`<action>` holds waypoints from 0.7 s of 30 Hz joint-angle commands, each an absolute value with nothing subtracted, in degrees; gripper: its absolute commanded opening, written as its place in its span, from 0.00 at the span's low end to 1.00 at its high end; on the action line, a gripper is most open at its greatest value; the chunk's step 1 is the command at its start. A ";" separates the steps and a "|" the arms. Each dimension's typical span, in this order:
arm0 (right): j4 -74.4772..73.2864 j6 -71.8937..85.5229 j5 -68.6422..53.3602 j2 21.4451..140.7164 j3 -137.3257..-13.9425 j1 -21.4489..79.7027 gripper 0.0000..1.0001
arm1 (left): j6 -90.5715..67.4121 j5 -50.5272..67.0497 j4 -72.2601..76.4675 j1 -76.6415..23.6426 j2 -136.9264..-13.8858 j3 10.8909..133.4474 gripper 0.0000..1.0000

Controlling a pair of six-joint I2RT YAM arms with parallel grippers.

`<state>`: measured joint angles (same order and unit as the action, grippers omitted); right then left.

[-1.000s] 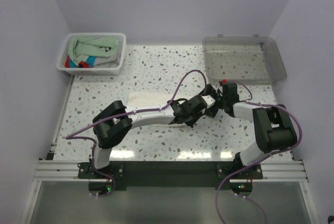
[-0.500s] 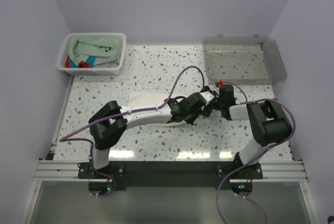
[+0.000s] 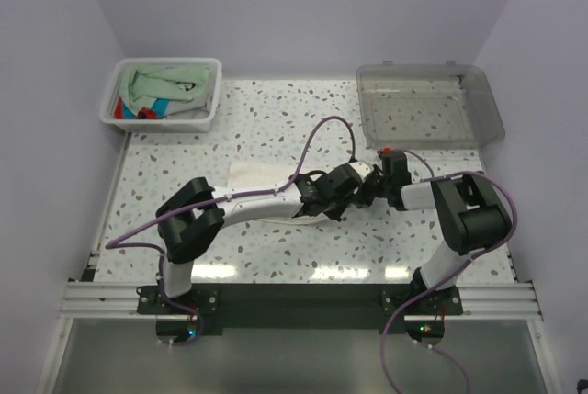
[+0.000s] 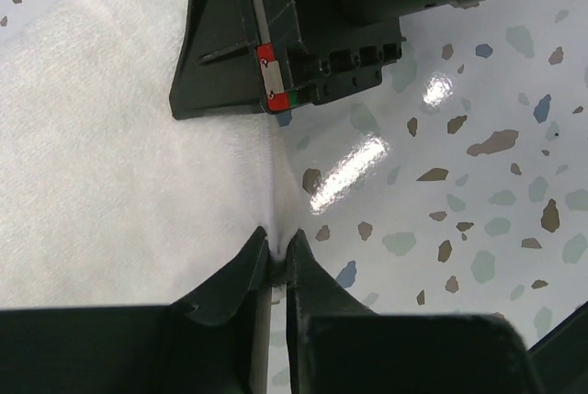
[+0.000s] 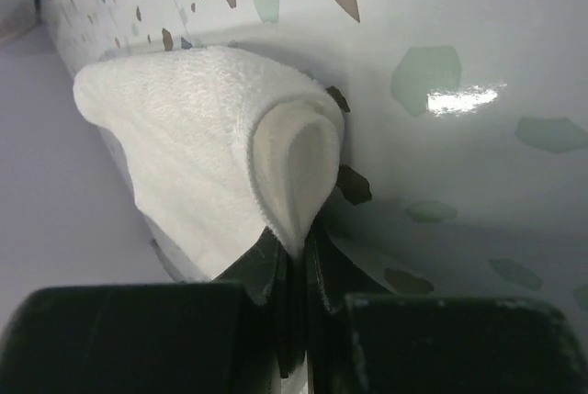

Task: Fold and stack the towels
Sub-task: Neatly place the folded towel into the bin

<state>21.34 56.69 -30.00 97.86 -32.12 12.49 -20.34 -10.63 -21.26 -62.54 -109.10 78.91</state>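
Observation:
A white towel (image 3: 253,174) lies flat at the table's middle, mostly hidden under my left arm. Both grippers meet at its right edge. My left gripper (image 3: 352,183) (image 4: 276,247) is shut on a pinched ridge of the white towel (image 4: 110,164). Facing it, my right gripper (image 3: 373,183) (image 5: 296,247) is shut on a looped, doubled fold of the same white towel (image 5: 202,137), down at the table. More towels lie crumpled in the white basket (image 3: 209,118) at the back left: a pale mint one (image 3: 170,77) on top and a turquoise-and-red one (image 3: 147,111).
A clear grey plastic tray (image 3: 487,109) stands at the back right. The speckled tabletop (image 3: 276,109) stretches between basket and tray. Purple cables arch over both arms near the towel's right edge.
My right gripper slid left onto the towel's edge and went from wide open to shut on the fold. The left gripper kept its pinch and rose slightly.

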 commanded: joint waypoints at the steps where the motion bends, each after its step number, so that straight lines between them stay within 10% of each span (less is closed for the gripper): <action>1: 3.11 48.27 -21.63 95.81 -34.96 12.83 0.00 | -22.76 -10.02 -19.51 -62.14 -108.19 78.84 0.12; 11: -17.55 31.48 -13.36 94.57 -54.89 12.83 0.00 | -25.84 -8.27 -19.78 -57.05 -98.89 77.00 0.89; 21: -36.90 14.25 -7.91 104.48 -86.99 12.83 0.00 | -19.69 -3.52 -22.15 -32.83 -82.28 67.26 1.00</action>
<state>-28.49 22.13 -11.46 101.10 -79.26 13.08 -22.92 -5.30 -21.21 -39.27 -84.88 71.07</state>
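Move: The empty bin's middle is about 26 cm ahead of the right hand, 18 cm to its right and 3 cm up. The folded white towel, already pinched at its right end by both hands, has its middle roughly 21 cm to the right hand's left and 2 cm farther out. From the left hand the bin's middle lies some 31 cm ahead, 25 cm to the right and 2 cm below. Left opens, letting go, and swings left, up, forward; right, still pinching, lifts the towel about 15 cm forward binwards. ##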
